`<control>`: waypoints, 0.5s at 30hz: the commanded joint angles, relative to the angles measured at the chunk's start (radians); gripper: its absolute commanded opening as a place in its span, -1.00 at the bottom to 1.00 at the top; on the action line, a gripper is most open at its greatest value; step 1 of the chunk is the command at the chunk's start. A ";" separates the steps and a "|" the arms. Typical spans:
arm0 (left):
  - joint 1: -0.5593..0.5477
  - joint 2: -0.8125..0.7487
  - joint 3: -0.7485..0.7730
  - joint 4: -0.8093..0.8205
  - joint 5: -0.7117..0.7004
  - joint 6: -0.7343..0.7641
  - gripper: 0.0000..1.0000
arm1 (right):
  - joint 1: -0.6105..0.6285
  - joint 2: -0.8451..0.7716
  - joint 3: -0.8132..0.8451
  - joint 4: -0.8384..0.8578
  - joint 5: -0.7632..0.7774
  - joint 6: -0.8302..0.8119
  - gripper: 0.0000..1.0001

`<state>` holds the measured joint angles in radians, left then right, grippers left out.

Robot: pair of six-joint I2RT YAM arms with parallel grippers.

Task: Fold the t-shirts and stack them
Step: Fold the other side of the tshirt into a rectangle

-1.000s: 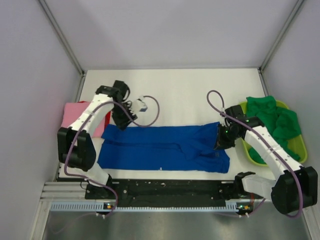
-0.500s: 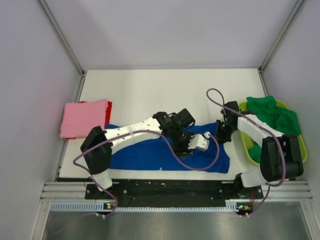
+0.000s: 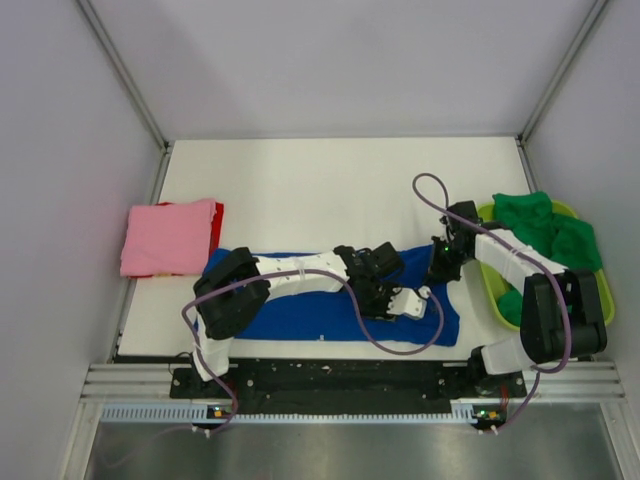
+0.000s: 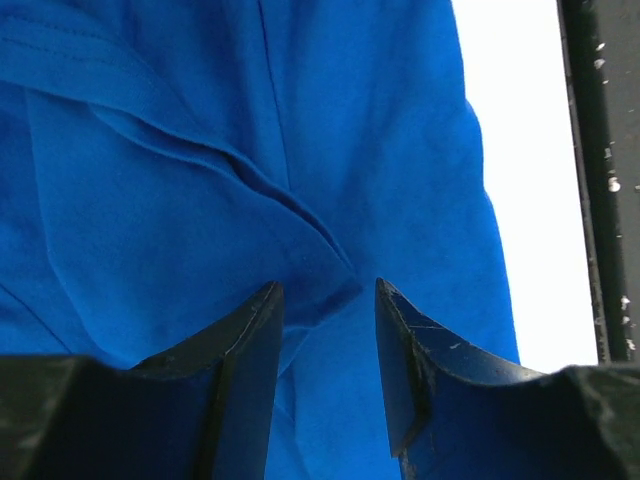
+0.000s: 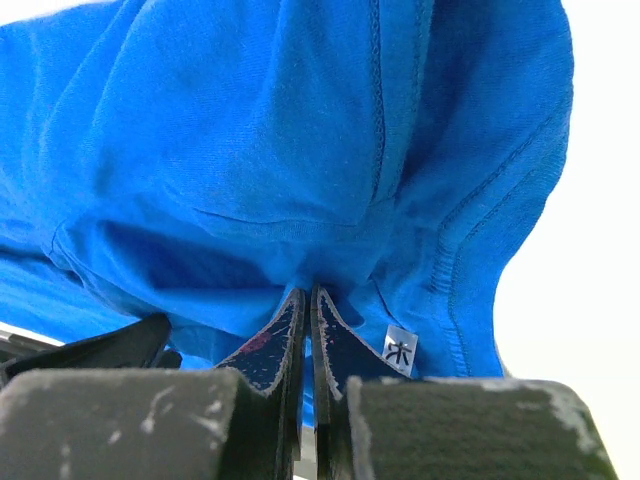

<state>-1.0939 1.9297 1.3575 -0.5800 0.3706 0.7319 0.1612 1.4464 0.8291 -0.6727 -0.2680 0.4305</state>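
Note:
A royal-blue t-shirt (image 3: 300, 305) lies spread along the table's near edge. My left arm reaches right across it. My left gripper (image 3: 397, 301) hovers low over the shirt's right part, open. In the left wrist view its fingers (image 4: 250, 340) straddle a creased fold of blue cloth (image 4: 200, 150) without pinching it. My right gripper (image 3: 440, 268) is shut just over the shirt's right part. In the right wrist view the blue cloth (image 5: 250, 150) bunches above the shut gripper (image 5: 308, 295). A folded pink t-shirt (image 3: 168, 238) lies at the left. Green t-shirts (image 3: 545, 235) fill the basket.
The lime-green basket (image 3: 600, 290) stands at the right edge, just beside my right arm. A red cloth edge (image 3: 217, 215) shows under the pink tee. White table (image 3: 330, 190) stretches behind the shirt. The black rail (image 4: 600, 150) runs along the near edge.
My left arm swung from beside the pink tee, across the blue shirt, to its right part. My right gripper drew back a little.

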 commanded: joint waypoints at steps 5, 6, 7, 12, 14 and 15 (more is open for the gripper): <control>-0.006 0.017 -0.002 0.062 -0.016 -0.018 -0.47 | -0.005 -0.037 -0.005 0.033 -0.019 -0.003 -1.00; -0.006 0.018 0.008 0.049 -0.013 -0.019 -0.53 | -0.005 -0.038 -0.007 0.033 -0.017 -0.004 -1.00; -0.006 0.017 0.018 0.031 -0.010 -0.017 -0.62 | -0.005 -0.041 -0.007 0.033 -0.019 -0.003 -1.00; 0.000 -0.004 0.051 -0.066 -0.002 0.012 -1.00 | -0.003 -0.053 -0.005 0.007 -0.026 -0.007 -1.00; 0.015 -0.030 0.057 -0.105 0.010 0.029 -1.00 | -0.005 -0.067 -0.001 -0.028 -0.045 -0.003 -1.00; 0.029 -0.044 0.060 -0.122 0.030 0.041 -1.00 | -0.005 -0.076 -0.001 -0.054 -0.077 0.001 -1.00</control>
<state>-1.0927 1.9465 1.3754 -0.6064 0.3489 0.7353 0.1608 1.4288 0.8246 -0.6758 -0.2871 0.4301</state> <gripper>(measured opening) 0.010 0.008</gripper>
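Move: Just under the left hand's half-open fingertips lies the folded-over corner of the blue t-shirt, about 1 cm to the right and 2 cm down. From that hand the t-shirt's near edge is some 7 cm back, straight behind; the white label is about 12 cm right and 2 cm ahead; the cloth held by the right fingers is roughly 11 cm right and 9 cm ahead. From the right hand the corner lies about 11 cm left, 9 cm back. Settling about 1 cm lower and a touch forward onto the t-shirt's folded corner, the left hand shuts its half-open fingers completely and pinches the corner between the tips, easing up half a centimetre at the end. The right hand stays in place with shut fingers, keeping its hold on the cloth farther out. ##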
